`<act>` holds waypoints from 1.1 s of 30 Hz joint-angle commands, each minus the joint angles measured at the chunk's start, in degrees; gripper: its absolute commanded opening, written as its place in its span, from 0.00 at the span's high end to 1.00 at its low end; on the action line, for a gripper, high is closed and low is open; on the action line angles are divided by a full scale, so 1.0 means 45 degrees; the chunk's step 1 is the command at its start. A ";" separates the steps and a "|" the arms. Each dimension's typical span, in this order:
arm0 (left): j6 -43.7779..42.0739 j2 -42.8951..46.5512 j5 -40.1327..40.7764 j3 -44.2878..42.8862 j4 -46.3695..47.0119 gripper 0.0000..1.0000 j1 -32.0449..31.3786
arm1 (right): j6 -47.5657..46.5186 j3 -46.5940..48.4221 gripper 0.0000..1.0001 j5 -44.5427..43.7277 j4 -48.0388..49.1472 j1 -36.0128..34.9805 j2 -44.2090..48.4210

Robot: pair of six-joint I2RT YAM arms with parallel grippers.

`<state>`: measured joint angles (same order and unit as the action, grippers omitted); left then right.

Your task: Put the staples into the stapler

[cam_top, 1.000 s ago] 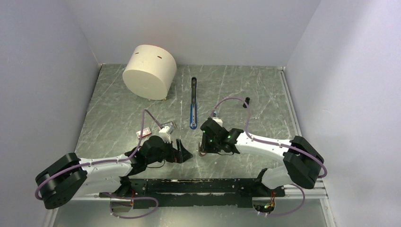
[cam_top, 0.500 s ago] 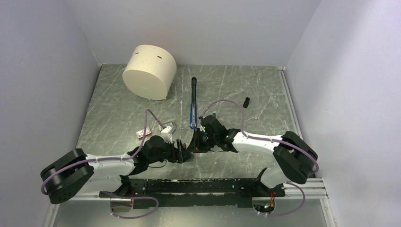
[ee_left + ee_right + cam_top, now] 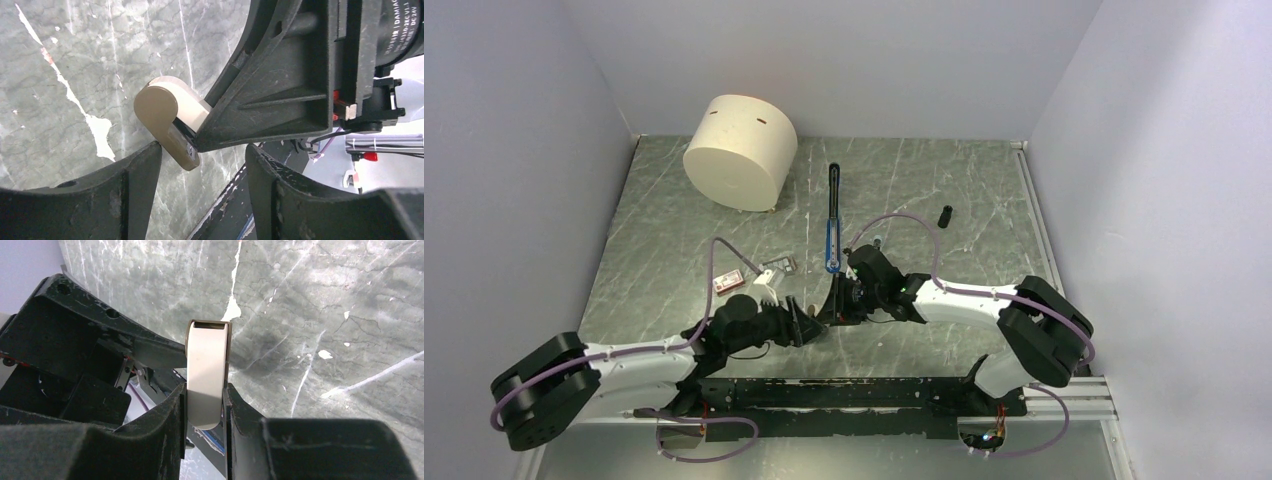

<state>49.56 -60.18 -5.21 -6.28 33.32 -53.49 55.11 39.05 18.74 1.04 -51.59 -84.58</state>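
The blue stapler [image 3: 831,243] lies open on the table, its black arm stretching away toward the back. The silver staples [image 3: 780,266] and their red-and-white box [image 3: 726,282] sit left of it, untouched. My right gripper [image 3: 838,304] [image 3: 206,405] is shut on a beige oval piece [image 3: 207,365] [image 3: 165,117], holding it up off the table. My left gripper [image 3: 812,320] [image 3: 202,167] stands open, nose to nose with the right one. The lower end of the beige piece dips between its fingers [image 3: 137,190], close to the left one.
A large cream cylinder [image 3: 740,150] stands at the back left. A small black cylinder [image 3: 945,215] lies right of the stapler. Both arms crowd the near middle, just in front of the black base rail [image 3: 854,392].
The right gripper carried the beige piece left to meet the left gripper. The left arm shifted and its jaws narrowed around the piece's end. The staples stayed in place beside the left wrist.
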 commanded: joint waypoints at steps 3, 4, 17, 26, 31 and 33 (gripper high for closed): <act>-0.0194 0.1151 0.0917 0.0323 -0.0566 0.44 -0.0023 | 0.0201 -0.0002 0.87 0.0083 0.0173 0.0039 0.0083; -0.0257 0.1189 0.0935 0.0312 -0.0639 0.48 -0.0023 | 0.0250 -0.0005 0.87 0.0082 0.0201 0.0039 0.0084; -0.0293 -0.0449 0.0826 0.0120 0.0190 0.73 -0.0005 | 0.0194 0.0110 0.88 0.0302 0.0278 0.0065 0.0117; -0.1781 -0.0592 0.0367 -0.0086 -0.0316 0.95 -0.0023 | -0.1115 0.0217 0.88 0.1086 -0.1615 0.0993 0.0717; -0.2788 -0.0578 -0.0372 -0.0469 -0.0366 0.95 -0.0020 | -0.2439 0.0647 0.87 0.1378 -0.2968 0.1813 0.1071; -0.3105 -0.0686 -0.0599 -0.0581 -0.0429 0.95 -0.0012 | -0.2739 0.0664 0.84 0.1449 -0.3366 0.2253 0.1252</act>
<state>41.43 -63.18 -4.05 -7.40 31.77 -53.41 48.12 40.45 25.52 -8.08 -45.21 -81.25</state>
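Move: From the left gripper, the brown lever of the beige stapler is about 2 cm to the right, 2 cm ahead and 1 cm lower, just past its parted tips. Counted from the same gripper, the grey metal case lies some 12 cm ahead and 7 cm to the left, and the staple box 8 cm ahead and 18 cm to the left, both about 6 cm below. The right gripper already holds the stapler's cream body, with the lever about 3 cm to its left and 1 cm lower. Bring the left gripper slightly up and left, then about 3 cm down beside the beige stapler, closing the wide-open fingers until they pinch the free end of the brown lever. Hold the cream body still in the right gripper meanwhile; once the lever is caught, draw that hand about 3 cm right and 1 cm up, keeping its grip. ##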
